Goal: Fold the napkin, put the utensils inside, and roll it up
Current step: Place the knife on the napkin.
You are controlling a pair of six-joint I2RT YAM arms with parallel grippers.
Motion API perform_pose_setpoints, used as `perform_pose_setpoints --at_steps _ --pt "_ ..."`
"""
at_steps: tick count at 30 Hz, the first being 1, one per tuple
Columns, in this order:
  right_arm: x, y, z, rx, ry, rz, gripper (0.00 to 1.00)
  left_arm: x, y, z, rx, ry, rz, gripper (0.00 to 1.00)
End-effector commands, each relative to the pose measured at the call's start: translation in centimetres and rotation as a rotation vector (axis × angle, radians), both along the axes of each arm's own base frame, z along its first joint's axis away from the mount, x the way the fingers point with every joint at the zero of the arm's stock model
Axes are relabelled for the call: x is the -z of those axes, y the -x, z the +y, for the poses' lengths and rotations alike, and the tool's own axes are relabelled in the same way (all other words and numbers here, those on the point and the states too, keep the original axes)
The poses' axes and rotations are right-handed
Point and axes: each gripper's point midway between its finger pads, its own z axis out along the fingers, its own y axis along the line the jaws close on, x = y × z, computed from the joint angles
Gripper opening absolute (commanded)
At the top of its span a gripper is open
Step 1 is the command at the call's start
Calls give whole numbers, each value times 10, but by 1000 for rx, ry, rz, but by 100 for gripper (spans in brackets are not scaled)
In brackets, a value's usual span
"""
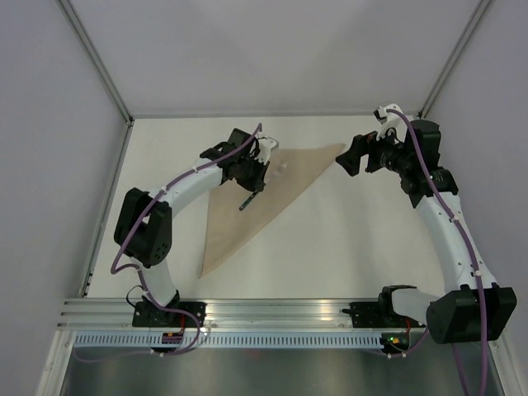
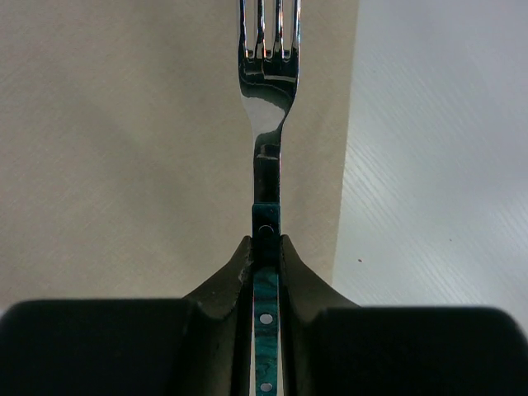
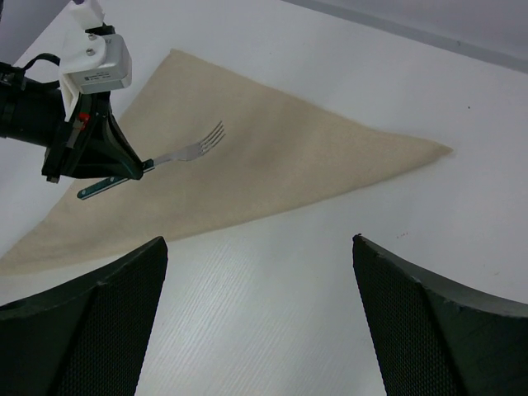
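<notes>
The tan napkin (image 1: pixel 260 198) lies flat on the table, folded into a triangle; it also fills the left of the left wrist view (image 2: pixel 124 148) and the middle of the right wrist view (image 3: pixel 280 157). My left gripper (image 1: pixel 250 188) (image 2: pixel 266 241) (image 3: pixel 124 169) is shut on the fork (image 2: pixel 268 91) by its dark teal handle. The fork (image 3: pixel 194 151) (image 1: pixel 246 203) hangs level just over the napkin, with its tines over the cloth. My right gripper (image 1: pixel 351 157) (image 3: pixel 258 241) stands open and empty beside the napkin's far right tip, over bare table.
The white tabletop (image 1: pixel 346 239) (image 2: pixel 445 165) is walled by grey panels at the back and sides. An aluminium rail (image 1: pixel 272 309) with both arm bases runs along the near edge.
</notes>
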Motion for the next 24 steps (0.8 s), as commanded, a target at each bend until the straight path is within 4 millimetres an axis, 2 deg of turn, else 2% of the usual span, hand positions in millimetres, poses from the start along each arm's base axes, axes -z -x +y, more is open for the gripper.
perform_pose_setpoints --at_steps 1,10,15,24 --pt "-2 -5 -1 12 -6 -27 98 -2 9 -21 129 4 -48 2" --pt "4 -6 -2 15 2 -22 98 38 15 -55 130 -7 -1 2" --pt "7 -6 -2 15 2 -14 98 50 15 -62 134 -14 -2 2" --pt "8 -7 -1 14 1 -12 98 66 12 -64 128 -25 17 2"
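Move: The left hand, already holding the fork by its handle, is over the folded napkin; the middle of the napkin's diagonal fold, where the fork is headed, lies about 6 cm to its right, 3 cm back and 10 cm below. At that same level, the napkin's right corner is some 30 cm right and 20 cm ahead, its near corner about 20 cm left and 27 cm back. From the idle right hand the fold's middle is roughly 26 cm left, 1 cm back and 27 cm below. The left hand carries the gripped fork to its right and slightly back towards the middle of the napkin's diagonal fold, then turns the travel mostly downward, sinking about 7 cm in all while going some 6 cm right, and slows near the end. Its wrist swings about 10 degrees clockwise on the way, bringing the fork parallel to the fold with the tines pointing out to the right corner, and the fingers keep their hold on the handle. ##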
